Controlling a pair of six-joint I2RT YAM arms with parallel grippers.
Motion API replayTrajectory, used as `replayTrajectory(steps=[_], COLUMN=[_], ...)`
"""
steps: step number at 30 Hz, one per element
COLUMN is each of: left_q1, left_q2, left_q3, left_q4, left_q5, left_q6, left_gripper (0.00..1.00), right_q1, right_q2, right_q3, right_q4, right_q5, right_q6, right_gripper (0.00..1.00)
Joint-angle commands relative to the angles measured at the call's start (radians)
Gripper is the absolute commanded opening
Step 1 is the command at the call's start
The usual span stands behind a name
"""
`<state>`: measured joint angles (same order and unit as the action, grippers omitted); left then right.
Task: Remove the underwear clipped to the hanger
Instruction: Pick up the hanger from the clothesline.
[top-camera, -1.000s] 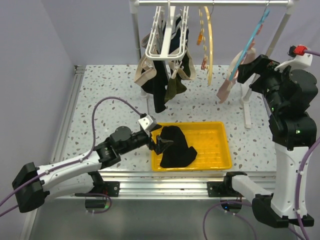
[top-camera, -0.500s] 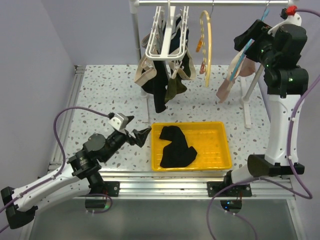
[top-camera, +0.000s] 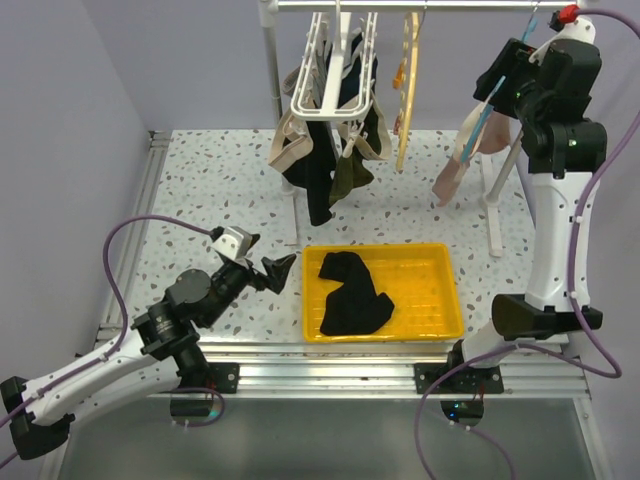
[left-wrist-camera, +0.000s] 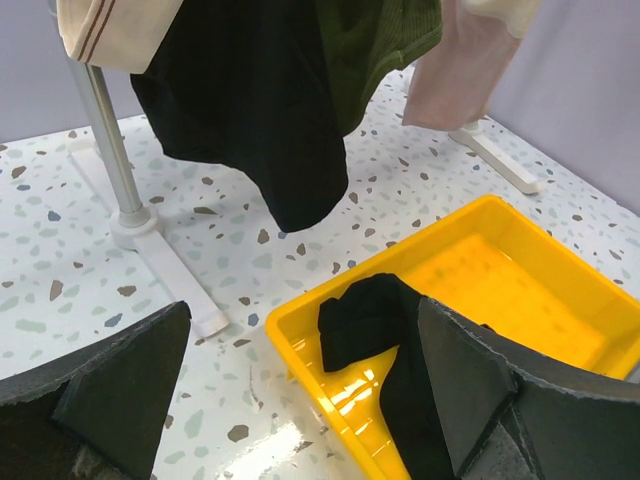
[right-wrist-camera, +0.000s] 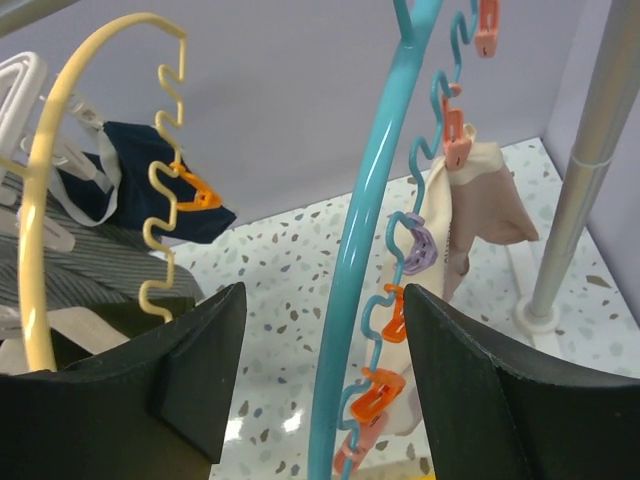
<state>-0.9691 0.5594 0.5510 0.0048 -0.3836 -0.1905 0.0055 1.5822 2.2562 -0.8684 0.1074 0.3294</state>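
One black piece of underwear (top-camera: 350, 295) (left-wrist-camera: 365, 320) lies in the yellow tray (top-camera: 440, 252) (left-wrist-camera: 500, 290). My left gripper (top-camera: 268, 255) (left-wrist-camera: 300, 320) hovers open and holds nothing, just left of the tray. More underwear (top-camera: 320, 170), black, olive and cream, hangs clipped to the white hanger (top-camera: 335, 60). A pale pink-beige piece (top-camera: 470, 150) (right-wrist-camera: 480, 200) hangs from the blue hanger (right-wrist-camera: 360, 260). My right gripper (top-camera: 495, 85) (right-wrist-camera: 325, 300) is high at the rail. Its jaws stand either side of the blue hanger's bar and orange clips (right-wrist-camera: 385, 390), with gaps showing. Navy (right-wrist-camera: 150, 190) and grey striped (right-wrist-camera: 110, 270) pieces show beyond.
A cream-yellow clip hanger (top-camera: 408, 90) (right-wrist-camera: 60, 200) hangs between the white and blue ones. The rack's rail (top-camera: 430, 6) runs across the top. Its posts (top-camera: 272, 60) (right-wrist-camera: 585, 170) and white feet (left-wrist-camera: 150, 250) stand on the speckled table.
My left arm drew back leftward from the tray, leaving the black piece there. My right arm moved level to the blue hanger, and its jaws narrowed around the bar.
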Motion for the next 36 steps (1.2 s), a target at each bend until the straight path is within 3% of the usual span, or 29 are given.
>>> replayTrajectory(steps=[1,9,24,27,30,36], left_q1=[-0.002,-0.002,-0.002,-0.002,-0.002,-0.002], left_q2=[-0.003,-0.009,-0.049,-0.055,-0.067,-0.072], left_q3=[-0.014,-0.022,-0.036,-0.039,-0.043,-0.039], left_q4=[0.034,0.035,0.035,0.029,0.029,0.032], left_q5=[-0.005,0.018,0.032,0.031,0.028,0.025], left_q6=[-0.007,-0.035,-0.036,-0.043,-0.044,-0.036], left_gripper=[1.0,1.0,1.0,1.0,1.0,1.0], right_q1=[-0.002,-0.002,-0.042,-0.053,-0.067,-0.102], right_q2=[0.03,0.042,0.035,0.036,0.041,0.053], right_q3=[0.043,0.031,-0.018,-0.015,-0.004,0.069], right_q4=[0.022,0.035,0.043,0.045,0.046,0.066], right_q5=[0.046,0.1,0.104,0.091,0.065,-0.015], right_q6=[-0.065,-0.113,-0.13,-0.13,-0.133,-0.142], right_gripper=[0.67,0.61,0.33,0.22,0.0,0.0])
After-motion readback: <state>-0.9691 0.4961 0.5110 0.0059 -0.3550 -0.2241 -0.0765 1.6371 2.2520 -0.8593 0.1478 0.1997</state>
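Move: The near arm of the blue hanger already runs between the right hand's parted fingers, about 2 cm ahead, 2 cm below and neither left nor right. The yellow hanger is some 14 cm to the left, about level in reach and height. The pink-and-beige underwear hangs roughly 8 cm ahead and 20 cm below, neither left nor right. From the left hand the blue hanger's near arm is about 24 cm ahead, 37 cm right and 20 cm higher. The right hand first eases forward and down by about 2 cm with its fingers straddling the near arm of the blue hanger, then draws off to the right, some 5 cm in all, sinking only a little more. The fingers close from about two-thirds open as it goes while the wrist rolls some 10 degrees, left side down, and they pinch the blue bar by the end. ##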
